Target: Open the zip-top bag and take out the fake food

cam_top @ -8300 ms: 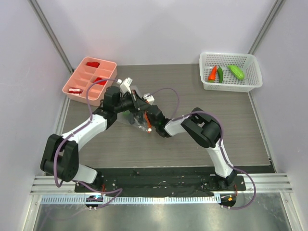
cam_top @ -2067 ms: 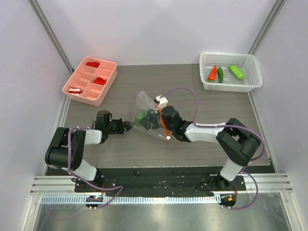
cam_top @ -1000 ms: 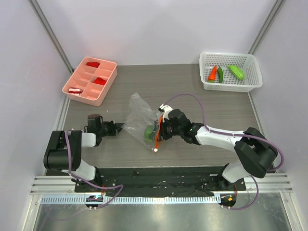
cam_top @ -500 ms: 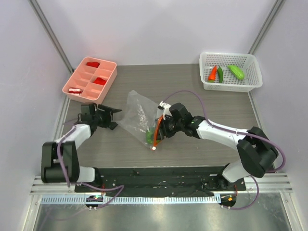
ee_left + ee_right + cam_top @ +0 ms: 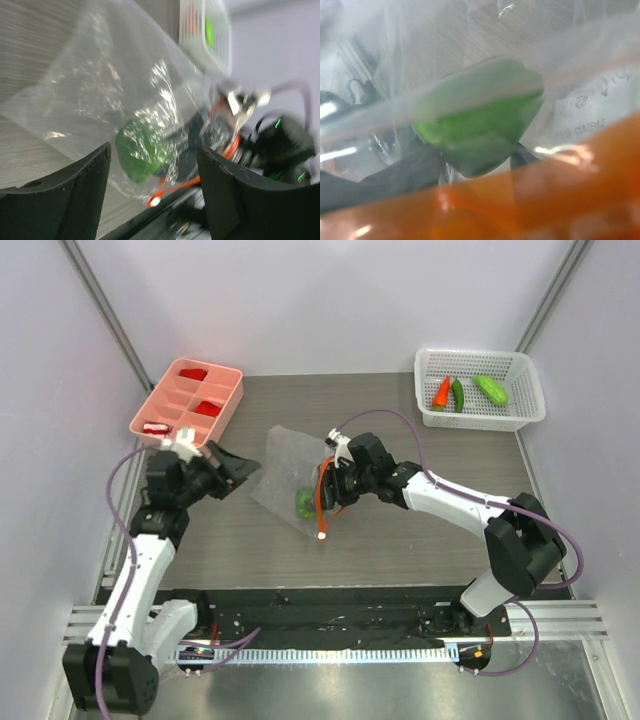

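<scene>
The clear zip-top bag [image 5: 282, 468] hangs above mid-table, its orange-red zip strip [image 5: 320, 502] looped round my right gripper [image 5: 318, 496]. That gripper reaches into the bag mouth. Its dark fingers [image 5: 422, 167] sit on either side of a green bell pepper [image 5: 480, 115], shut on it inside the plastic. From above, the pepper [image 5: 303, 503] shows through the bag. My left gripper [image 5: 243, 468] hangs open just left of the bag, touching nothing; its wrist view looks over the bag [image 5: 95, 95] and pepper [image 5: 140, 156] between wide black fingers [image 5: 70, 200].
A white mesh basket [image 5: 527, 400] at the back right holds a carrot-like piece [image 5: 441, 392], a dark green chili [image 5: 458, 393] and a light green oblong one [image 5: 490, 388]. A pink compartment tray [image 5: 160, 405] with small red blocks stands at the back left.
My left gripper has opened, let go of the bag's corner, and lifted away to the left. The right gripper and bag have shifted slightly toward the back.
</scene>
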Motion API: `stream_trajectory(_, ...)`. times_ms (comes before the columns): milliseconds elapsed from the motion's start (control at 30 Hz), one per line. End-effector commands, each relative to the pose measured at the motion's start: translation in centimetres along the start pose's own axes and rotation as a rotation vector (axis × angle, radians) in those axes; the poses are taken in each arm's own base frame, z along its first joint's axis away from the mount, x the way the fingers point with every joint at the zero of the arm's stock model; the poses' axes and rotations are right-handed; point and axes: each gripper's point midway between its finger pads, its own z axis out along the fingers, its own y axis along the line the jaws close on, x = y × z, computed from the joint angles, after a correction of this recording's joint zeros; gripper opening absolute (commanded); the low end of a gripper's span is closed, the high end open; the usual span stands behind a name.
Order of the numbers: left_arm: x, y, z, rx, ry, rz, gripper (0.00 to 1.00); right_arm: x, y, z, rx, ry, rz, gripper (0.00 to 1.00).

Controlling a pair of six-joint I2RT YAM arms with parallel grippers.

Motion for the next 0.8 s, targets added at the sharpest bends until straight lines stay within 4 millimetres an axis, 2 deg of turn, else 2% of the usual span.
stream_trajectory(0, 5.8, -7.9, -0.4, 0.293, 0.231, 0.421, 0.65, -1.5, 1.3, -0.1, -0.037, -0.014, 0.016, 0.01)
stream_trajectory(33, 8.2, -9.0, -0.6, 0.327, 0.294, 0.485, 0.62, -1.5, 1.4, 0.0, -0.039, -0.011, 0.023, 0.01)
stream_trajectory(67, 8.3, -8.3, 0.4, 0.265, 0.276, 0.571, 0.57, -1.6, 1.3, 0.1, -0.035, -0.014, 0.029, 0.01)
stream_trajectory(100, 9.1, -7.5, 0.3, 0.211, 0.313, 0.597, 0.56, -1.6, 1.4, 0.1, -0.037, -0.013, 0.033, 0.01)
stream_trajectory(133, 10.2, -8.2, 0.2, 0.216, 0.332, 0.638, 0.55, -1.7, 1.4, 0.2, -0.037, -0.012, 0.040, 0.01)
stream_trajectory(200, 10.0, -7.5, 0.6, 0.166, 0.289, 0.697, 0.50, -1.9, 1.6, 0.1, -0.039, -0.020, 0.044, 0.01)
stream_trajectory(233, 10.8, -7.3, 0.6, 0.166, 0.292, 0.720, 0.51, -2.0, 1.6, 0.0, -0.037, -0.023, 0.045, 0.01)
stream_trajectory(300, 10.6, -7.2, 0.9, 0.141, 0.259, 0.746, 0.52, -2.0, 1.8, -0.1, -0.046, -0.021, 0.045, 0.01)
stream_trajectory(467, 12.7, -8.9, 2.1, 0.180, 0.284, 0.811, 0.49, -1.9, 1.9, -0.4, -0.049, -0.026, 0.043, 0.01)
stream_trajectory(500, 13.0, -8.4, 2.9, 0.155, 0.295, 0.835, 0.49, -2.0, 2.0, -0.5, -0.050, -0.027, 0.044, 0.01)
stream_trajectory(600, 12.9, -8.0, 3.8, 0.112, 0.288, 0.857, 0.47, -2.0, 2.2, -0.6, -0.056, -0.030, 0.040, 0.01)
stream_trajectory(767, 11.2, -7.5, 4.5, 0.028, 0.217, 0.876, 0.39, -1.8, 2.3, -0.8, -0.062, -0.032, 0.036, 0.01)
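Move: The orange zip edge of the bag lies about 16 cm to the right of my left hand, some 5 cm back and 10 cm below it. The green fake food is roughly 13 cm to my left hand's right, 4 cm back and 13 cm down, and the zip's end tab is 16 cm right, 11 cm back and 14 cm down. From my right hand, which already holds the green food through the bag's mouth, the zip edge is about 2 cm back, level left-right, and a centimetre above. I whip my left hand about 15 cm to the right and some 5 cm back, over the bag towards its orange zip edge, rising slightly at first and then sinking about 5 cm. Its fingers swing some 35 degrees clockwise, the left side rolls up, and the gap narrows but stays open around the strip's lower part. My right hand stays put, keeping its grip on the green food. ##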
